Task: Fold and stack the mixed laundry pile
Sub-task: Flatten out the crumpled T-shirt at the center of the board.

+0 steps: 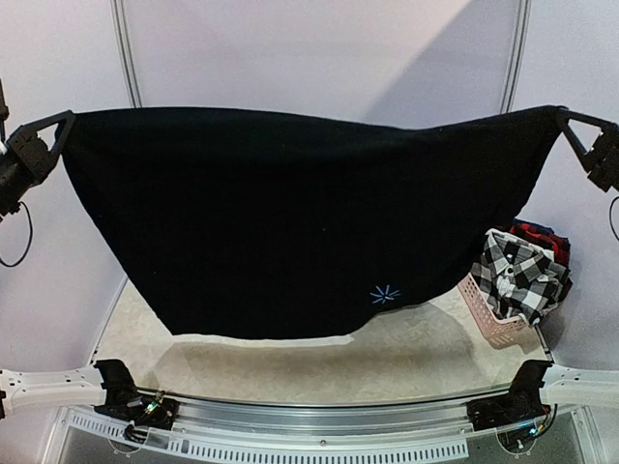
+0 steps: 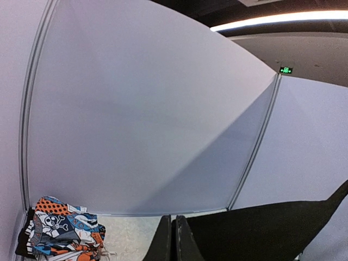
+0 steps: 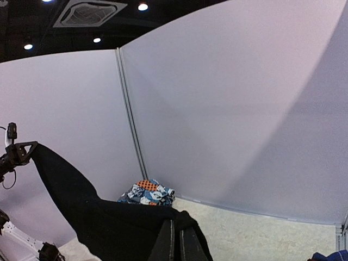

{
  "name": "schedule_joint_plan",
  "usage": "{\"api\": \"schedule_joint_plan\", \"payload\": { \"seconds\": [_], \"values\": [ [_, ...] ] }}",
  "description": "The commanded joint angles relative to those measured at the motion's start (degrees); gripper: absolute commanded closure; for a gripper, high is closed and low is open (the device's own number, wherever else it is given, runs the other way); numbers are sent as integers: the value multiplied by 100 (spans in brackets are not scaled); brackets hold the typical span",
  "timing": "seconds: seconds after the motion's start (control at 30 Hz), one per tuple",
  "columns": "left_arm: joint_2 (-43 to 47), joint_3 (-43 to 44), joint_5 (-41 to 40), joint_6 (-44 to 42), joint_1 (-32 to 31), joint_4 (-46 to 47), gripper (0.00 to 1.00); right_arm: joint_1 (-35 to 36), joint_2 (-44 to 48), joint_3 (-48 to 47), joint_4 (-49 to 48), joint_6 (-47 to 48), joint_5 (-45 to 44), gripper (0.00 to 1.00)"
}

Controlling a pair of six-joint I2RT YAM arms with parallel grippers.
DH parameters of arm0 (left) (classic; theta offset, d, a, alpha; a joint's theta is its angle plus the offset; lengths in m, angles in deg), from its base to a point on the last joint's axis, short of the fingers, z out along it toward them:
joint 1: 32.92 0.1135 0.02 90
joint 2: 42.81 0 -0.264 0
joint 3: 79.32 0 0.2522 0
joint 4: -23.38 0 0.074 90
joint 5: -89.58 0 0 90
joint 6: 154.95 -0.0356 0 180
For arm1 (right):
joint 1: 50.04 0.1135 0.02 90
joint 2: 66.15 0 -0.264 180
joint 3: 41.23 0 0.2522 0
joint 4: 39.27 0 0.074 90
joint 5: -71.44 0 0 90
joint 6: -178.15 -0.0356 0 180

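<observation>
A large plain black garment (image 1: 290, 222) with a small blue star mark hangs spread wide above the table. My left gripper (image 1: 70, 118) is shut on its upper left corner and my right gripper (image 1: 561, 112) is shut on its upper right corner, both raised high. In the left wrist view the closed gripper (image 2: 173, 218) pinches the black cloth (image 2: 261, 228). The right wrist view shows that gripper (image 3: 177, 227) closed on the bunched black cloth (image 3: 109, 223). Orange-blue-white printed pieces (image 2: 62, 231) (image 3: 148, 193) lie at the table's far left corner.
A pink perforated basket (image 1: 488, 317) stands at the table's right edge, holding a black-and-white checked garment (image 1: 522, 275) with a red/navy plaid one (image 1: 538, 233) behind it. The pale table (image 1: 406, 358) is ringed by white wall panels (image 1: 319, 58).
</observation>
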Motion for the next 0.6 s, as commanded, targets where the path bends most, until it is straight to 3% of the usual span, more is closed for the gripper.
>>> {"api": "schedule_joint_plan", "payload": {
  "seconds": [0.0, 0.3, 0.4, 0.57],
  "values": [
    [-525, 476, -406, -442, -59, 75, 100, -15, -465, -534, -437, 256, -626, 100],
    [-2393, 1517, -2121, -831, 191, -242, 97, -32, -2543, -1986, -766, 1331, -2850, 100],
    [-3031, 1617, -1486, -360, 1017, -453, 97, -386, -3392, -2247, -834, 1493, -2953, 100],
    [-4485, 1944, -360, 256, 2300, -617, 100, -1577, -4694, -2863, -734, 585, -1752, 100]
  ]
}}
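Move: Both hands hold the shirt's top corners high up, roughly 47 cm above the board. The board's middle lies about 12 cm ahead and 25 cm right of the left hand, and about 14 cm ahead and 21 cm left of the right hand. The patterned bundle sits some 27 cm ahead of the left hand and 5 cm to its left; the clothes basket is about 8 cm ahead of the right hand and 15 cm to its right, both far below. Forward, gathering speed, both arms fling the raised T-shirt out over the board, each travelling some 20 cm with its corner still pinched. The hands rise slightly first, the right more, then begin to sink, the left ending about 5 cm below its start. Both wrists swing round from pointing inwards to nearly straight ahead, the left tipping down as well. ##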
